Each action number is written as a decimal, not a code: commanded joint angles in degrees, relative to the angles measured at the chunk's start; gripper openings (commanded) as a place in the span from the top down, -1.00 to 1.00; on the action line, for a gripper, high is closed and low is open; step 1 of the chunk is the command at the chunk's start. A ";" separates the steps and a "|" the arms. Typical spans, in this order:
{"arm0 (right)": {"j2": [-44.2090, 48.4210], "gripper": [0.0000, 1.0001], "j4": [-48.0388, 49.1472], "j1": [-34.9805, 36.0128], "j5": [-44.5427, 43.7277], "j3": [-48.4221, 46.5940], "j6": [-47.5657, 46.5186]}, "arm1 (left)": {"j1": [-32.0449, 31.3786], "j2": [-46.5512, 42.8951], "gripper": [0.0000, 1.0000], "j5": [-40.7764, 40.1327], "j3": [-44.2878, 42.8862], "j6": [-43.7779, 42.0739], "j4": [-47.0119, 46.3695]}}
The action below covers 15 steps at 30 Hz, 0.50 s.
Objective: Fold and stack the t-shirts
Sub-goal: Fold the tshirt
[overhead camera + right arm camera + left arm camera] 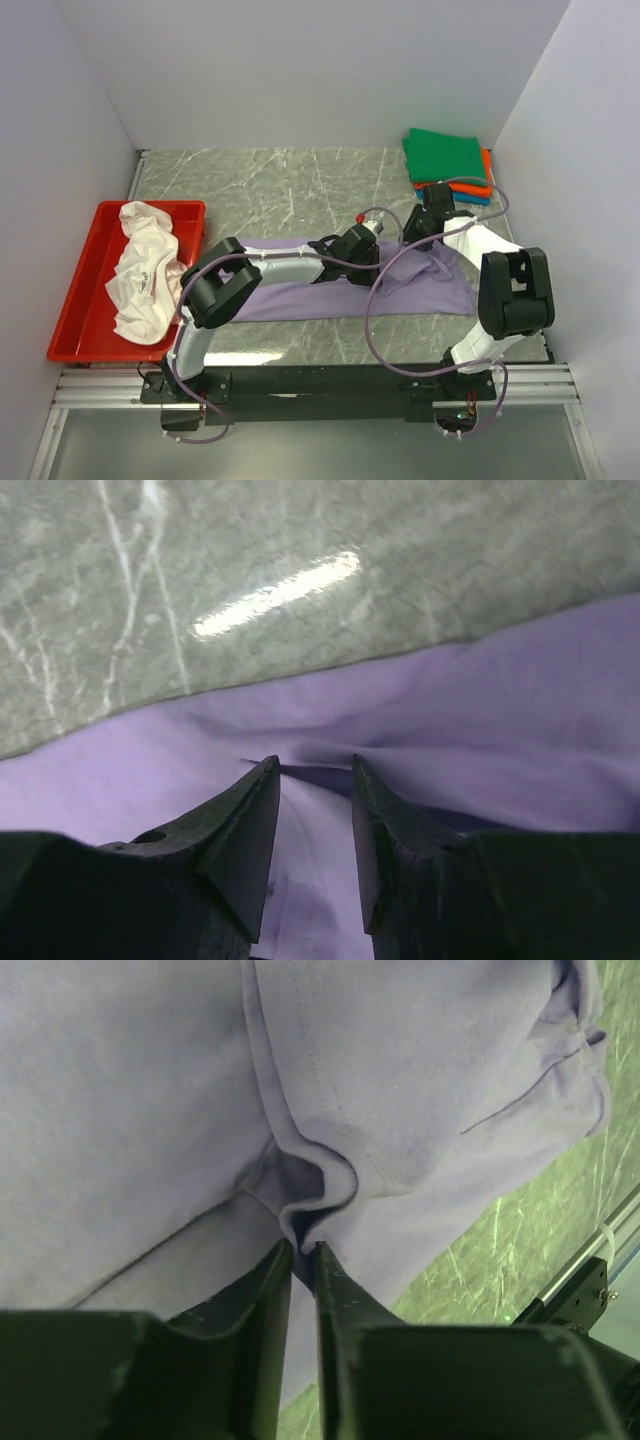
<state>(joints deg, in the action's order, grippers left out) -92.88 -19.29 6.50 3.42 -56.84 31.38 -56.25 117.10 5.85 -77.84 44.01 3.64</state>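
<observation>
The lavender t-shirt (420,290) lies spread across the middle of the table. My left gripper (368,240) sits over its middle; in the left wrist view this gripper (302,1246) pinches a raised fold of the lavender cloth (150,1110) between nearly closed jaws. My right gripper (413,236) is further right on the shirt's back edge. In the right wrist view it (314,762) stands open, tips pressed into the shirt (500,710) with a ridge of cloth between them. The white t-shirt (145,270) lies crumpled in the tray. Green (445,155), orange (460,187) and teal (478,199) t-shirts lie folded in a stack.
The red tray (80,300) stands at the left edge of the table. The folded stack is in the back right corner against the wall. Bare marble tabletop (280,190) lies behind the lavender shirt. White walls close in three sides.
</observation>
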 commanded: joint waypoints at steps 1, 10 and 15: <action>3.84 0.17 -0.05 0.26 -3.33 1.29 -0.53 | -0.79 -0.64 0.66 0.66 -0.73 0.73 -2.32; 12.54 0.18 -0.31 0.18 -5.71 8.05 1.41 | -0.97 -2.22 0.96 0.39 0.85 0.55 -1.97; 17.03 0.19 -1.01 0.18 -5.62 11.75 1.76 | -1.06 -3.01 0.99 0.39 1.82 0.73 -2.32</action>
<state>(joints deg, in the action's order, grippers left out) -78.76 -20.38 6.50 -0.89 -46.65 32.40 -56.82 117.08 6.02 -76.79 44.45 3.44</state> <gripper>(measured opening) 0.408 0.013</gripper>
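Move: The t-shirt's bunched hem is right at the left gripper's parting tips, about 1 cm to the right and 1 cm below; the shirt's rumpled flap lies some 12 cm to this hand's right and 5 cm ahead. From the empty right gripper, that flap is about 5 cm back, 4 cm right and 3 cm below, the hem some 10 cm back and 7 cm left, and the folded stack about 17 cm ahead and 9 cm right. Shut the left gripper's part-open fingers fully on the t-shirt's bunched hem, pinching the cloth at the fingertips while the hand eases barely 1 cm back and down. Meanwhile draw the right gripper back about 5 cm over the shirt's far edge, drifting 2 cm right towards the rumpled flap and, after a tiny dip, rising; keep its fingers half open and empty. ##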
